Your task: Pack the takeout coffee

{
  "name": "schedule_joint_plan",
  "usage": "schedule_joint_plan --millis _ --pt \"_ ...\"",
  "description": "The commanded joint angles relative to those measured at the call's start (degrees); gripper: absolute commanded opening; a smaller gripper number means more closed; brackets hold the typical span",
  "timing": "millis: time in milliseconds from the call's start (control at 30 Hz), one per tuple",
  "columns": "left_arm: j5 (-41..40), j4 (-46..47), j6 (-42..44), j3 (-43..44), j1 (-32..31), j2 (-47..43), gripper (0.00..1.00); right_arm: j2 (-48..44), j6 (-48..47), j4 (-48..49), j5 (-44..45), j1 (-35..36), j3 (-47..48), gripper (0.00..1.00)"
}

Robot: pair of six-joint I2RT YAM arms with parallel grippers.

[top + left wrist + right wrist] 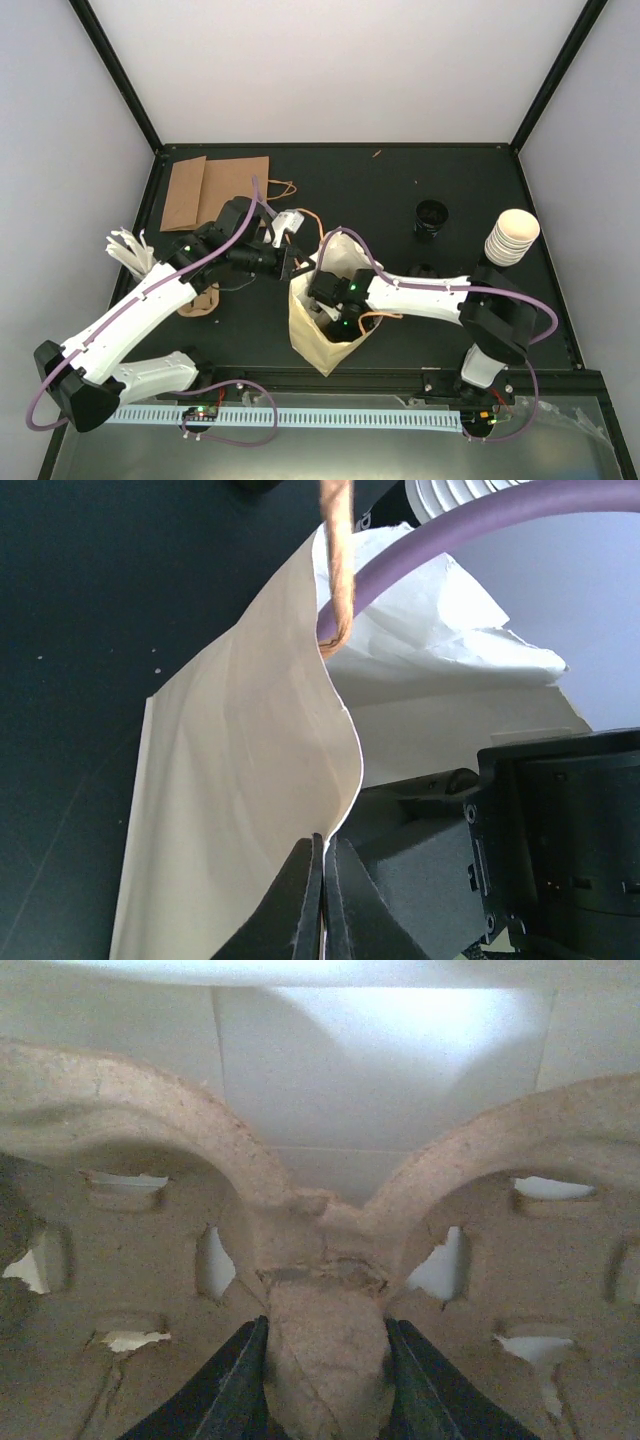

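Note:
My left gripper is shut on the top edge of the cream paper bag, which stands upright near the table's front middle. My right gripper reaches down inside the bag. It is shut on the centre post of a brown moulded-pulp cup carrier, and the bag's white inner wall shows behind that carrier. A stack of cream-white takeout coffee cups stands at the back right, apart from both grippers.
Flat brown paper bags lie at the back left. A small black cup sits left of the cup stack. Another pulp carrier lies under the left arm, beside a white bundle. Black frame posts border the table.

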Motion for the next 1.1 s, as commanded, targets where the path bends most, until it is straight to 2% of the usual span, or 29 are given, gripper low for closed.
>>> schedule_joint_plan --millis 0,433,467,567,600,667,833,1067 --pt "3.09 1.54 2.64 4.92 -0.71 -0.50 0.02 3.21 -1.54 0.46 -0.11 0.05 -2.05 0.32" --pt "3.98 2.22 2.59 5.24 -0.67 -1.12 0.01 4.81 -2.04 2.50 2.87 0.05 -1.74 0.35" --pt "3.99 2.21 2.63 5.16 -0.66 -1.13 0.02 4.41 -2.07 2.42 2.93 0.05 -1.66 0.39" --pt "4.02 2.21 2.65 5.15 -0.58 -1.01 0.01 3.02 -2.00 2.14 3.25 0.11 -1.52 0.73" --pt "3.99 2.14 2.67 5.15 -0.54 -0.96 0.01 2.41 -1.99 2.09 3.42 0.12 -1.52 0.82" --pt "4.09 2.06 2.64 5.11 -0.58 -0.87 0.02 0.99 -1.90 1.85 3.60 0.09 -1.36 0.92" --pt "4.27 1.95 2.86 5.32 -0.55 -0.79 0.02 -1.27 -1.93 -0.24 4.14 0.18 0.18 1.00" --pt "4.52 1.35 3.09 5.34 -0.55 -0.54 0.02 -5.90 -1.56 -3.90 6.10 0.22 4.21 1.00"
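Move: The paper bag's floor is roughly 4 cm straight below the right hand, which holds the cup carrier by its middle bridge down inside the bag. The bag rim pinched by the left fingers is some 20 cm above the right hand, about 5 cm to its left and 5 cm ahead; a black cup stands around 22 cm ahead and 21 cm to the right of it. From the left hand the bag floor lies about 5 cm back, 5 cm right and 24 cm down. The cup carrier is eased about 1 cm lower in the bag by the right hand, pointing down, before the right fingers spread wide and let go of its middle bridge. The open hand then starts back up, some 2 cm from its lowest point, drifting slightly forward and right. The left fingers keep their pinch on the bag rim, holding nearly still before lifting about 2 cm. ##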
